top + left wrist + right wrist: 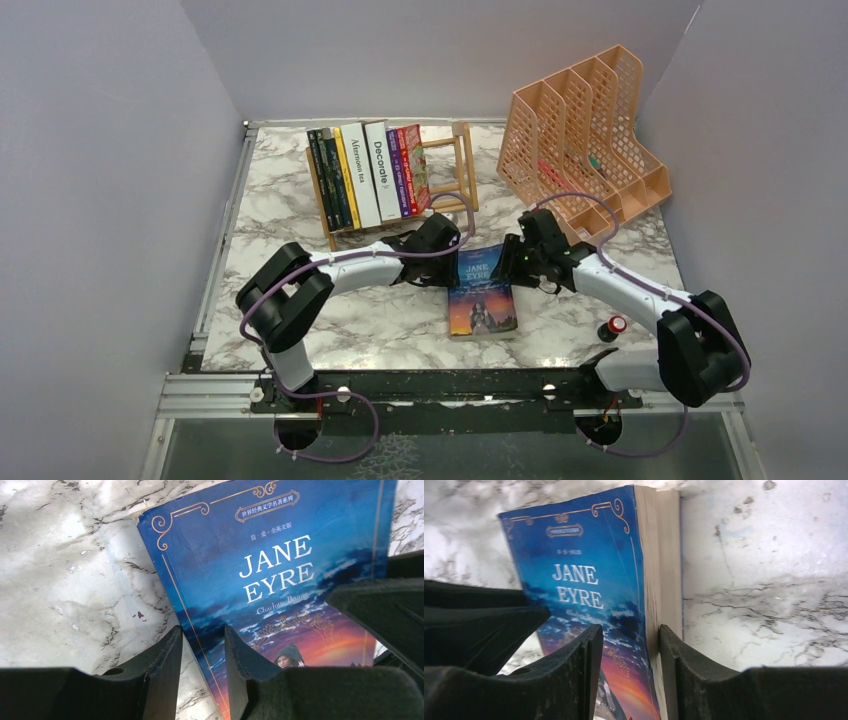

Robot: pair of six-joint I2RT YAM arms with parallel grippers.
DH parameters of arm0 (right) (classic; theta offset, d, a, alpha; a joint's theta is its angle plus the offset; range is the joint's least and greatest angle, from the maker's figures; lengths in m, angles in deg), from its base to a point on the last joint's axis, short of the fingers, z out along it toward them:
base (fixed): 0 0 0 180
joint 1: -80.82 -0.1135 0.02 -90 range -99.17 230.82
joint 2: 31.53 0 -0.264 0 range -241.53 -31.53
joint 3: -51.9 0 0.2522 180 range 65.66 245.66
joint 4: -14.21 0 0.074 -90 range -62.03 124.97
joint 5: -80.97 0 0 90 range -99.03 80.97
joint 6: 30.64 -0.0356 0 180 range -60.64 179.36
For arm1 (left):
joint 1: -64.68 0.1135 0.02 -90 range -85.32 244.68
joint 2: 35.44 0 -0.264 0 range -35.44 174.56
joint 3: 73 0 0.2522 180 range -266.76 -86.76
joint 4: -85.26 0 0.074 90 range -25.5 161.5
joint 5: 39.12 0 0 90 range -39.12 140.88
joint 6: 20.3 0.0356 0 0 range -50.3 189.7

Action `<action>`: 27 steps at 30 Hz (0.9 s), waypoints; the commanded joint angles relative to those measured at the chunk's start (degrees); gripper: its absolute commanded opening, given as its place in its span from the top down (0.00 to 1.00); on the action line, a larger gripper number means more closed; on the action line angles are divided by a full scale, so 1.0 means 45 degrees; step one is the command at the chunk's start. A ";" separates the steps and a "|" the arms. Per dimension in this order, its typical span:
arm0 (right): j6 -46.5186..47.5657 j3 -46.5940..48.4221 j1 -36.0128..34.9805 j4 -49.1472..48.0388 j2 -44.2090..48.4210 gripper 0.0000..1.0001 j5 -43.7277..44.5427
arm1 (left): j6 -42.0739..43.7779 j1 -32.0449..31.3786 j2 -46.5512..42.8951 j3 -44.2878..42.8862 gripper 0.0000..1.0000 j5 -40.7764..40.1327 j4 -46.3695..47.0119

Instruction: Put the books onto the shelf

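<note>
A blue "Jane Eyre" book [483, 292] lies flat, cover up, on the marble table between both arms. My left gripper [448, 266] stands open at its left edge; in the left wrist view that gripper [202, 630] has one finger on the table and the other over the book [280, 575]. My right gripper [519, 263] is open at the right edge; in the right wrist view it [630, 628] straddles the book [589, 580], the right finger against the page block. Several books [365, 175] stand in the light-wood shelf [462, 165] at the back.
A peach mesh file organiser [580, 140] stands at the back right. A small red-capped object [617, 325] sits near the right arm's base. Grey walls close in the table on three sides.
</note>
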 commanded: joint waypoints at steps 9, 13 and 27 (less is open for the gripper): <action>-0.0971 -0.0420 -0.0364 -0.3158 0.0755 0.67 -0.3591 | 0.0175 -0.0192 0.0139 0.0355 0.65 -0.0374 0.0209; -0.0983 -0.0245 -0.0356 -0.2552 0.0236 0.57 -0.2852 | 0.0175 -0.0206 0.0038 0.0374 0.65 -0.0515 0.0175; -0.0082 -0.0049 -0.0354 -0.2064 0.1939 0.99 -0.1035 | 0.0702 -0.0158 -0.1356 0.0880 0.61 -0.1372 0.0716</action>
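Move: Jane Eyre lies between the hands, one at each long side: its middle is some 5 cm left of the right hand and 2 cm back, roughly 2 cm below the fingertips, and about 5 cm right of the left hand and 1 cm back, also 2 cm lower. Counted from the right hand, the shelf's empty end is about 20 cm farther out and 11 cm left, and the red-capped bottle some 9 cm back and 21 cm right. Up and leftward goes the right hand, about 3.5 cm each way with a slight roll, a finger already against the book's right page edge and levering it up towards the left hand. It then eases some 1.5 cm down and 1 cm back right, shuts its half-open fingers to pinch the raised pages, and rises again slightly. The left hand stays at the left edge, one finger on the cover. ##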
